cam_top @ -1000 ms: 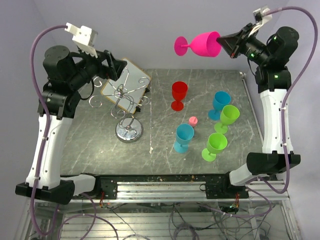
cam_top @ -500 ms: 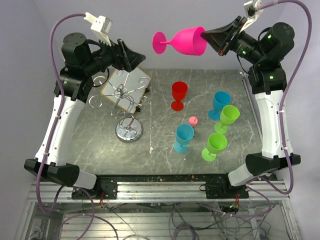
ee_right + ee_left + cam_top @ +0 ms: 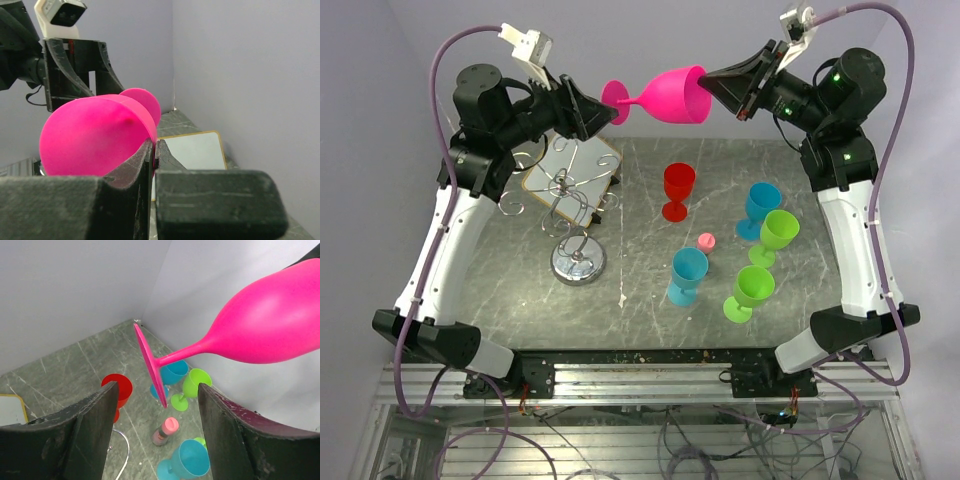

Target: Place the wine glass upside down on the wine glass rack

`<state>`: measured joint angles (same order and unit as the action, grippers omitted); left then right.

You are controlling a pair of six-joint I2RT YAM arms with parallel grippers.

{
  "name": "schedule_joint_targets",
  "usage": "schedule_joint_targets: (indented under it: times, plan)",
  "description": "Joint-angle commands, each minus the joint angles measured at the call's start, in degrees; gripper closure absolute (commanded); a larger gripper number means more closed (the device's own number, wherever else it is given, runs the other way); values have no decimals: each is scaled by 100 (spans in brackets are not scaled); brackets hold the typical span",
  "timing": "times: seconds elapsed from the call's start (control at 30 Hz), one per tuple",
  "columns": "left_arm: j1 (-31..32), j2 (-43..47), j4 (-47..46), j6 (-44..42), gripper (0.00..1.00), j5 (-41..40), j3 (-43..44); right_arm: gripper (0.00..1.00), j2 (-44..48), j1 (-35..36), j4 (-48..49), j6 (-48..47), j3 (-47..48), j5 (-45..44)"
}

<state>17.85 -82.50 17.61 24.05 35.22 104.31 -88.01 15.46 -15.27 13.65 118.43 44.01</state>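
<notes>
The pink wine glass (image 3: 668,97) hangs sideways high over the table's back, its foot (image 3: 615,103) pointing left. My right gripper (image 3: 712,88) is shut on the glass rim (image 3: 150,131), one finger inside the bowl and one outside. My left gripper (image 3: 596,110) is open at the foot. In the left wrist view the foot (image 3: 150,365) shows edge-on, its lower tip just between the fingers (image 3: 95,425), touching neither. The silver wine glass rack (image 3: 570,200) stands below on its disc base (image 3: 578,262), with no glass on its hooks.
A white wooden-framed board (image 3: 575,160) leans behind the rack. A red glass (image 3: 678,190), two blue glasses (image 3: 761,208) (image 3: 687,275), two green glasses (image 3: 778,235) (image 3: 752,290) and a small pink-capped bottle (image 3: 706,242) stand right of the rack.
My right arm has carried the pink glass leftward. My left arm has risen and reached right until its fingers flank the foot, and its jaws have narrowed a little.
</notes>
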Motion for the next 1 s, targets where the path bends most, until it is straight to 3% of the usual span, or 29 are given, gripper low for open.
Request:
schedule_joint_targets:
  times: [0.0, 0.1, 0.4, 0.6, 0.77, 0.97]
  plan:
    - [70, -103, -85, 29, 26, -24, 80, 100, -71, 62, 199, 96, -13, 88]
    - [70, -134, -116, 34, 31, -13, 61, 100, -119, 78, 210, 129, 2, 128]
    - [79, -135, -207, 45, 59, 88, -92, 100, -159, 109, 200, 78, 18, 143]
    - [87, -126, -254, 28, 63, 108, -139, 100, -124, 115, 243, 118, -28, 195]
    - [104, -85, -339, 101, 72, 90, -225, 100, -68, 114, 300, 151, -125, 174]
    - [105, -1, -405, 139, 93, 83, -256, 100, -8, 115, 349, 150, -297, 136]
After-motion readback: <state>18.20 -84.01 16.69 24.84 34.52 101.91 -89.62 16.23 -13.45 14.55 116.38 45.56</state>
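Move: The foot of the pink wine glass, which my right fingers already hold sideways by its rim, is about 2 cm to the right of my left hand, 2 cm above and 1 cm ahead. From my right hand that foot lies some 13 cm left, 3 cm back and 3 cm lower. The rack's middle is about 9 cm left of my left hand, 4 cm back and 28 cm below; the red wine glass is 14 cm right, 10 cm ahead and 40 cm below. I shut my left fingers, wide apart at first, onto the lower edge of the pink glass's foot and begin to pinch it there, while the hand eases down about 2.5 cm and slightly forward. My right hand keeps its grip on the rim and brings the glass to meet them, sinking some 2 cm and drifting about 1 cm left and 1 cm forward. ##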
